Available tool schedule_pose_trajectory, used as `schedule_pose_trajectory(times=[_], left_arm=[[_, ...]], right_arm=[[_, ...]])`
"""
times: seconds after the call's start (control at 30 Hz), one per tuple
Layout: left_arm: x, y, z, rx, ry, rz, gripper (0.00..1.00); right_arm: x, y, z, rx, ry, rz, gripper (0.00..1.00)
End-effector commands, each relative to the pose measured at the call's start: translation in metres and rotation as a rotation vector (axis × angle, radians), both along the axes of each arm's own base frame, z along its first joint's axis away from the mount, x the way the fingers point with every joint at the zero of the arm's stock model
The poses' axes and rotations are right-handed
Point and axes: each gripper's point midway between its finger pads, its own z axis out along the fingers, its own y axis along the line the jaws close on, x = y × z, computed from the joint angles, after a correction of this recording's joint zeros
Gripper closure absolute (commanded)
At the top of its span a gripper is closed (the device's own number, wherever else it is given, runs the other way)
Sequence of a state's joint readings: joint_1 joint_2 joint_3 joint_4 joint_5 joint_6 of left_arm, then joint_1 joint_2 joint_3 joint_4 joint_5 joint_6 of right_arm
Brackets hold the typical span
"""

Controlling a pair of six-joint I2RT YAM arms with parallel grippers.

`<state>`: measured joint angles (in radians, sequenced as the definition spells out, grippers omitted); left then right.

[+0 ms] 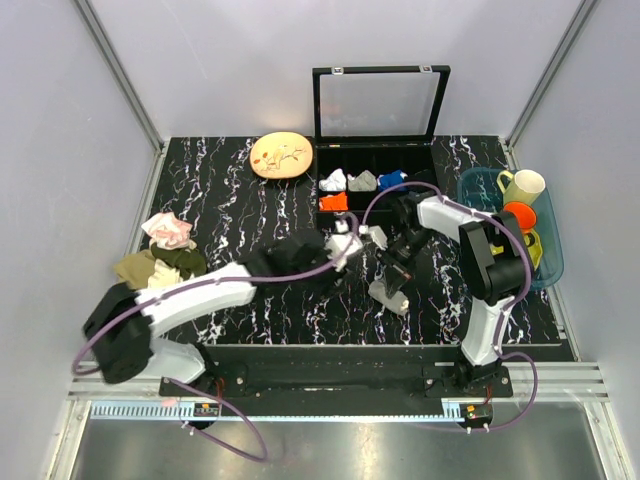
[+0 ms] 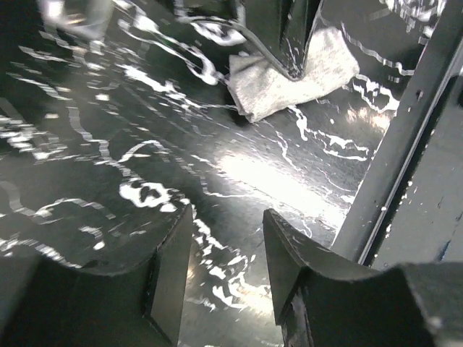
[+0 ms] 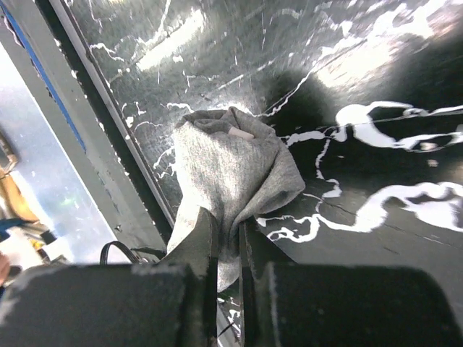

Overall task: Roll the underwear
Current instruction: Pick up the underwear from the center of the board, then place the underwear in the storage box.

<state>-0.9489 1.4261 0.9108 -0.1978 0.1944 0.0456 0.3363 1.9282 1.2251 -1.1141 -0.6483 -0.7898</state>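
The underwear (image 1: 391, 298) is a small grey cloth bunched on the black marble table (image 1: 250, 200), near its front edge. In the right wrist view the underwear (image 3: 230, 163) rises in a loose fold, and my right gripper (image 3: 228, 233) is shut on its near edge. From above, the right gripper (image 1: 394, 278) points down onto the cloth. My left gripper (image 2: 226, 253) stands open with only bare table between its fingers. It is a short way from the underwear (image 2: 318, 69), which the right arm's fingers (image 2: 278, 32) pinch. In the top view the left gripper (image 1: 365, 240) hovers just left of the right arm.
A black case (image 1: 378, 178) with its lid up holds folded coloured cloths at the back. A tan plate (image 1: 281, 155) lies to its left. A blue basket (image 1: 545, 260) with cups stands at the right. Pink and olive cloths (image 1: 160, 255) lie at the left.
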Motion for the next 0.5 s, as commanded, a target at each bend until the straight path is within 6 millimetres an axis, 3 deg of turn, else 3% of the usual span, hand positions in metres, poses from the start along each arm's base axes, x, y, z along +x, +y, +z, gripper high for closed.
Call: schedule_pose_trajectory(times=[0.0,0.17,0.2,0.27,0.3,0.33,0.37,0.4,0.43,0.47], left_arm=[[0.009,0.045,0.048,-0.057,-0.074,0.119,0.51],[0.007,0.104,0.093,-0.066,-0.219,0.22,0.37],[0.007,0.112,0.092,-0.051,-0.235,0.234,0.34],[0.007,0.131,0.094,-0.015,-0.284,0.27,0.27],[0.005,0.139,0.094,-0.012,-0.306,0.282,0.25],[0.005,0.146,0.093,-0.002,-0.322,0.295,0.23],[0.007,0.152,0.092,0.011,-0.345,0.317,0.16],[0.005,0.156,0.089,0.01,-0.355,0.324,0.14],[0.007,0.155,0.092,-0.003,-0.369,0.327,0.11],[0.008,0.156,0.093,-0.005,-0.377,0.328,0.06]], right_arm=[[0.033,0.01,0.049,0.087,-0.167,0.021,1.0],[0.062,0.017,0.077,0.1,-0.24,0.006,1.0],[0.077,0.021,0.089,0.113,-0.286,0.002,1.0],[0.09,0.025,0.095,0.101,-0.293,-0.007,1.0],[0.11,0.03,0.113,0.116,-0.359,-0.011,1.0],[0.118,0.032,0.111,0.102,-0.343,-0.022,1.0],[0.139,0.035,0.129,0.107,-0.42,-0.03,1.0],[0.15,0.036,0.135,0.102,-0.445,-0.041,1.0],[0.16,0.038,0.129,0.08,-0.434,-0.053,1.0],[0.182,0.04,0.148,0.078,-0.523,-0.062,1.0]])
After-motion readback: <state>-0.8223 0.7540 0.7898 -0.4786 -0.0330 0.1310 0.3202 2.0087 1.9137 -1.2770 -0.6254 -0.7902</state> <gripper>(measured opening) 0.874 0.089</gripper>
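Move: The rolled grey underwear is already pinched in the right hand, its middle just below, 2 cm back and 2 cm left. The empty slot in the black box's front row lies about 18 cm ahead and 6 cm left; the orange underwear is some 6 cm left of that slot, the navy one 12 cm right of it, both level with it. From the left hand, the grey underwear is roughly 9 cm right, 1 cm back and 8 cm lower. The grey underwear stays pinched in the right fingers as the right hand carries it forward about 14 cm and up some 12, drifting a little left and speeding up towards the black box's front row, fingertips swinging outward some 25 degrees. The empty left hand clears off to the left, away from the underwear, rising about 10 cm and opening wider. ##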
